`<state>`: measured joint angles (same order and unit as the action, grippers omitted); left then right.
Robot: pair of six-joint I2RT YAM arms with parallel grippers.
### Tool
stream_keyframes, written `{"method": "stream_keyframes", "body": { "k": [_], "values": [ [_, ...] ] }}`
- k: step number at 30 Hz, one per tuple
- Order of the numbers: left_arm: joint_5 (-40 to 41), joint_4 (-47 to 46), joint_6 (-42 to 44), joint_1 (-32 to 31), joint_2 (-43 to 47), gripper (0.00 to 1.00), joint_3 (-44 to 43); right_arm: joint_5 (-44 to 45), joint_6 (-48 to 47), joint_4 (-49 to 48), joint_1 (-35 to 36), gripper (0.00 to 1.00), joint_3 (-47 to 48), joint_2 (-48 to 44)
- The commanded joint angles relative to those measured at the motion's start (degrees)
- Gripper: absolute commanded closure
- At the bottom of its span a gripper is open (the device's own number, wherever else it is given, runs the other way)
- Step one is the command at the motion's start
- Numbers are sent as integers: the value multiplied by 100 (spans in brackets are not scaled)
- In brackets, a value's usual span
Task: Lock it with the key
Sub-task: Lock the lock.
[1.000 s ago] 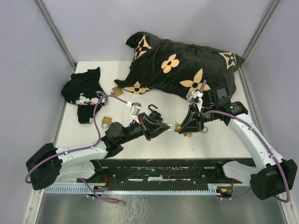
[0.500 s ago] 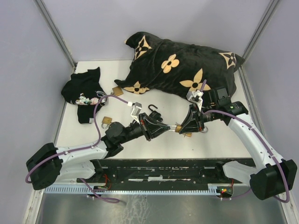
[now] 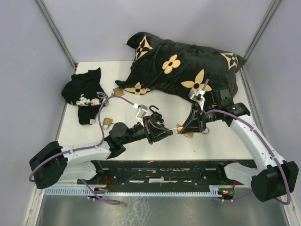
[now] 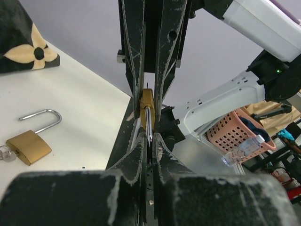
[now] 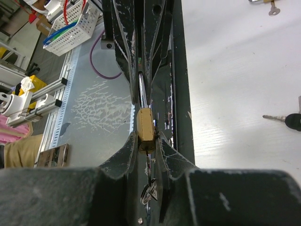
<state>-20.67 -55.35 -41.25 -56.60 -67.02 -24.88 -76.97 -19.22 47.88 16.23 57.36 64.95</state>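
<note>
A small brass padlock (image 3: 180, 129) hangs between my two grippers above the table's middle. My right gripper (image 5: 146, 141) is shut on its brass body (image 5: 145, 126). The key (image 5: 149, 190) sticks out of the lock's underside, and its ring hangs between my right fingers. My left gripper (image 4: 148, 139) is shut on the silver shackle (image 4: 148, 121), with the brass body (image 4: 147, 101) just beyond its fingertips. In the top view the left gripper (image 3: 163, 133) and the right gripper (image 3: 189, 126) face each other tip to tip.
A black pillow with tan flowers (image 3: 183, 66) lies at the back and a dark cloth (image 3: 84, 94) at the left. Other padlocks lie at the left (image 3: 108, 122), by the pillow (image 3: 117, 92), and one lies open (image 4: 28, 146). A black-headed key (image 5: 288, 120) lies on the table.
My left arm has shifted a little right and toward the near edge, its wrist turning. The right gripper has barely moved. The padlock stays held between both.
</note>
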Motion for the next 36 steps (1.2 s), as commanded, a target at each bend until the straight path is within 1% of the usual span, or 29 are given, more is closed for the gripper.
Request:
{"method": "stream_keyframes", "body": {
  "k": [1, 6, 10, 13, 16, 18, 20, 21, 22, 27, 31, 33, 36],
  "values": [
    [-1032, 436, -190, -310, -303, 97, -16, -478, 121, -1272, 47, 98, 134, -2],
    [-865, -12, -251, -335, -615, 97, -182, -451, 201, -1351, 64, 98, 81, 33],
    [-695, -164, -220, -336, -653, 97, -303, -355, 314, -1487, 157, 98, 23, 91],
    [-456, -331, -195, -335, -484, 97, -175, -226, 324, -1489, 170, 98, 49, 123],
    [-54, -401, -89, -319, -60, 96, 207, -109, 305, -1449, 154, 98, 84, 67],
    [291, -449, -72, -317, 301, 94, 516, -52, 334, -1467, 119, 98, 102, 20],
    [547, -404, -71, -311, 665, 89, 781, -64, 420, -1523, 48, 98, 108, -3],
    [646, -372, -72, -314, 816, 82, 891, -106, 494, -1584, 19, 98, 96, -22],
    [744, -345, -85, -320, 958, 79, 986, -134, 591, -1645, -13, 98, 76, -38],
    [956, -409, -203, -323, 1319, 57, 1335, -166, 1492, -2613, -101, 98, -175, -149],
    [1143, -680, -247, -321, 1303, 47, 1477, -162, 1706, -2797, -129, 98, -208, -140],
    [1271, -1031, -192, -330, 1218, 40, 1540, -242, 1773, -2841, -127, 98, -216, -90],
    [1486, -1439, -25, -369, 996, 37, 1483, -337, 1790, -2845, -124, 98, -211, -22]
  ]
}}
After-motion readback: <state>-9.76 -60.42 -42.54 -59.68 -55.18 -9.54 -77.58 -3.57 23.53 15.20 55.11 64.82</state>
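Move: The padlock's brass body is about 4 cm to the right of my left hand and roughly 1 cm ahead, at the same height; it sits between my right fingers, while my shut left fingers are on its shackle. On the table some 14 cm below, the loose keys lie about 10 cm ahead of my left hand and 4 cm to its left. The black lock lies about 14 cm ahead and 6 cm left. The open brass lock is about 4 cm ahead and 5 cm right of my right hand, as far below. With the fingers still shut at the shackle, I dip my left hand about 4 cm, easing slightly back and right, then reverse and draw it some 6 cm left, away from the lock, spreading the fingers wide and letting go of the shackle. My right hand keeps its pinch on the body and carries the lock about 4 cm, forward and a little up. ##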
